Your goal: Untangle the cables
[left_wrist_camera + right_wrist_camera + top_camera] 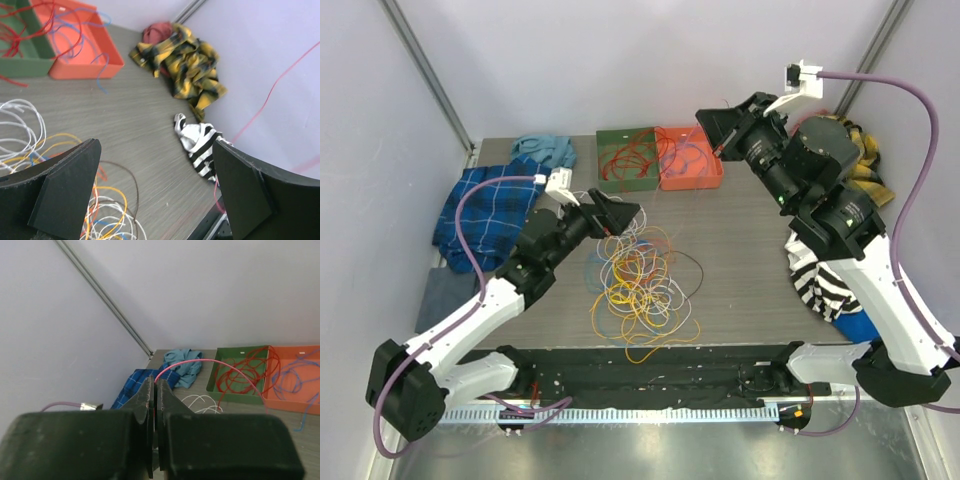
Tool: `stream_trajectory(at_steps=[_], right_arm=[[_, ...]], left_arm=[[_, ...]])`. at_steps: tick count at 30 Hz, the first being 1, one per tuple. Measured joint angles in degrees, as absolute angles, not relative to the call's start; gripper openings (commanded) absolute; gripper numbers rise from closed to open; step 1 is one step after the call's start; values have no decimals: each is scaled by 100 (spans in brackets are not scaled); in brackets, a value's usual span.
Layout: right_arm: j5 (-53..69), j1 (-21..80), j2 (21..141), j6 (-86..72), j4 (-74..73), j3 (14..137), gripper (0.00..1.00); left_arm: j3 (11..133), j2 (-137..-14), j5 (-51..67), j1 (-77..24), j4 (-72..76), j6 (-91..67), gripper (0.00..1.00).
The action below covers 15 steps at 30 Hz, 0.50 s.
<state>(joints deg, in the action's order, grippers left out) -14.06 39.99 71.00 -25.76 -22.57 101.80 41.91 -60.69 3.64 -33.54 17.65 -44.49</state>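
Observation:
The cables [635,280] lie as a tangled heap of yellow, orange, white, blue and brown loops in the middle of the table. My left gripper [620,218] hangs open over the heap's upper left edge. The left wrist view shows bare table between its fingers [65,190] and cable loops [107,207] at the lower left. My right gripper [712,130] is raised over the orange tray [705,178]. It [156,382] is shut on a thin pink-red cable [203,359], which arcs away to the right. Red cables [245,372] lie in the green tray [610,183].
Blue cables [295,375] lie in the orange tray. Clothes ring the table: a blue plaid cloth [480,215] and a teal one [545,150] at the left, a yellow plaid one [868,165] and a striped one [825,285] at the right.

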Motion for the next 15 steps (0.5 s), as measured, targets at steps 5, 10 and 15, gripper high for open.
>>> stream_trajectory(at_steps=[5, 10, 15], right_arm=[[-1527, 3997, 7015, -2558, -2261, 9832, 1], [-1564, 3955, 7330, -2519, -2191, 9926, 1], [-1424, 3734, 8206, -2547, -1977, 10438, 1]], left_arm=[[4475, -6034, 370, -3358, 1684, -4303, 100], [4563, -5485, -113, -3369, 639, -4193, 100], [4431, -4473, -1409, -3369, -915, -4499, 100]])
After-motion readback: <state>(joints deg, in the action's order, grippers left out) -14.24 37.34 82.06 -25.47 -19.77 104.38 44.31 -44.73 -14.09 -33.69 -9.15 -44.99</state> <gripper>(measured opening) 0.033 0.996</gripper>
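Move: The right hand holds a red cable high up; the green box lies about 28 cm ahead of it, 11 cm to its left and some 45 cm below. The orange box sits equally far ahead, 5 cm to the right, and the tangled pile some 4 cm back and 8 cm left, both far below. From the empty left hand the green box is about 28 cm straight ahead and 22 cm down. Right carries its pinched red cable about 7 cm forward, sinking, towards the boxes; open left hand swings left. ##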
